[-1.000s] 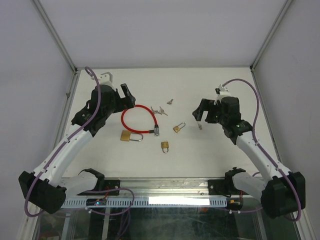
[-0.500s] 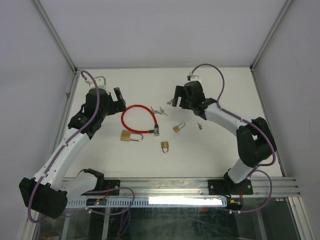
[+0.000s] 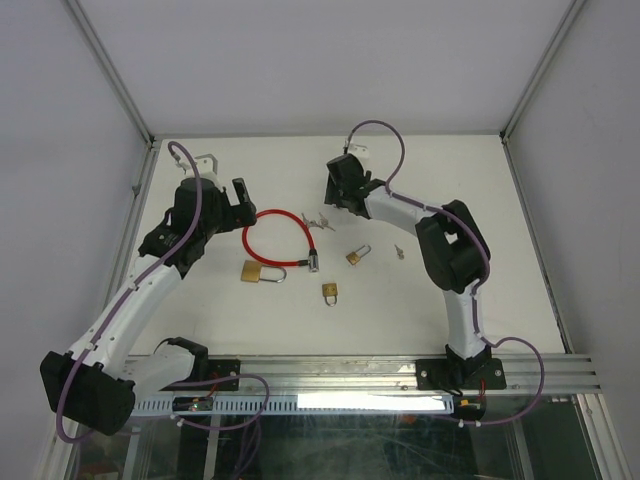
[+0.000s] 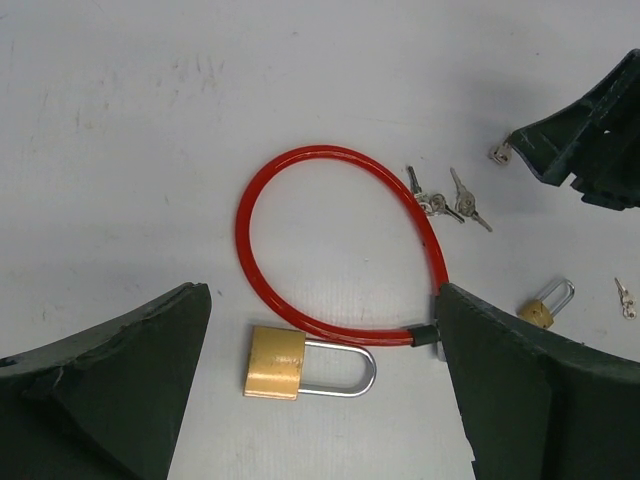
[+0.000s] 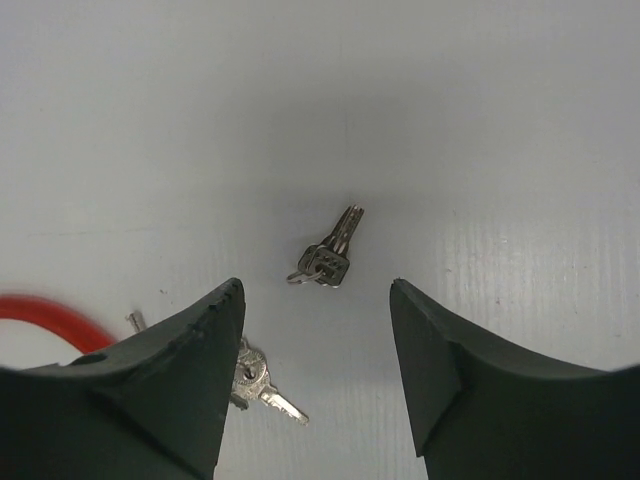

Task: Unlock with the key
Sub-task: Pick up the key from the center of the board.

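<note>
A small bunch of keys lies flat on the white table, just ahead of my right gripper. That gripper's jaws are open and hold nothing. In the top view the right gripper hovers at the back middle, over that bunch. A large brass padlock with a steel shackle lies below a red cable lock. My left gripper hangs wide open above the padlock, touching nothing. From above, the left gripper is left of the red cable lock.
More keys lie right of the red loop, and one pair lies beside my right gripper's left finger. Two small brass padlocks and a single small key lie mid-table. White walls enclose the table.
My right arm has swung from the right side across to the back middle, over the key bunch, and its jaws have narrowed. The left arm has barely moved.
</note>
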Controlling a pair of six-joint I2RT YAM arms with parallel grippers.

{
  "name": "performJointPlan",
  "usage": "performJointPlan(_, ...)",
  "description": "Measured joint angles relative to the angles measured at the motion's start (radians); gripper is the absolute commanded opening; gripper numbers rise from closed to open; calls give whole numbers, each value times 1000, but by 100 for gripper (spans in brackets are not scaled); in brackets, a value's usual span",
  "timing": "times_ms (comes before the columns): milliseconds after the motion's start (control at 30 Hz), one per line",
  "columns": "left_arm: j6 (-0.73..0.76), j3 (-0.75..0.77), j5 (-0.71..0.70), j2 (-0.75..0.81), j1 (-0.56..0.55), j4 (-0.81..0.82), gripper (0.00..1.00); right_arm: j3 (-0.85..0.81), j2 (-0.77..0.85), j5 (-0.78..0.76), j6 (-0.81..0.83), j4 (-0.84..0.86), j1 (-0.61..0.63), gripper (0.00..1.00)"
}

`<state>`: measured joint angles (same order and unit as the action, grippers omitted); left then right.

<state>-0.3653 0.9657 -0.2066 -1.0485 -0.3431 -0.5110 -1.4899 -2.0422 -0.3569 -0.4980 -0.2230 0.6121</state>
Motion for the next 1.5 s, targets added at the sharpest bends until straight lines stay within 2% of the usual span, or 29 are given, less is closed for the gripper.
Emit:
performJointPlan(200,-1,0,3,-28,0,2,99,-64,-85,-79,-28,-43,14,55)
performJointPlan(500,-1,-13,7,-37,0,3,99,-144,-177,-133,-44,-79,31,54)
performJointPlan(767,-2,-15,22,-47,0,3,99,-171,-202,-180,-47,-102,32,39)
performJointPlan(1100,-13,-15,70,-56,0,3,99,-51,-125,-173,-3,-73,30,22)
performJointPlan(1500,-18,-15,91,-57,5,3,99,247,112,-46,185,-25,4,16)
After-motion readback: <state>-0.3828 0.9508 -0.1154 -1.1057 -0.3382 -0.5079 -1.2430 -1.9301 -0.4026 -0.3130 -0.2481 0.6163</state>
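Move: The right hand is poised just over the key it wants: about 1 cm ahead, 1 cm to the right and 5 cm below. From that hand, the key bunch by the red cable lies roughly 4 cm back and 6 cm left, the small shackle-open-looking padlock 14 cm back and 5 cm right, and the loose small key 13 cm back and 16 cm right. For the idle left hand the key is some 16 cm ahead, 21 cm right and 19 cm down. Straight down nearly 5 cm onto the key goes the right hand, easing slightly forward, then its half-open fingers close and pinch it. Keeping that grip, it draws the key back some 7 cm and about 5 cm right, towards the small padlock, rising under 1 cm at the end and rolling its left side down about 15 degrees. The open left hand sinks about 2 cm. ##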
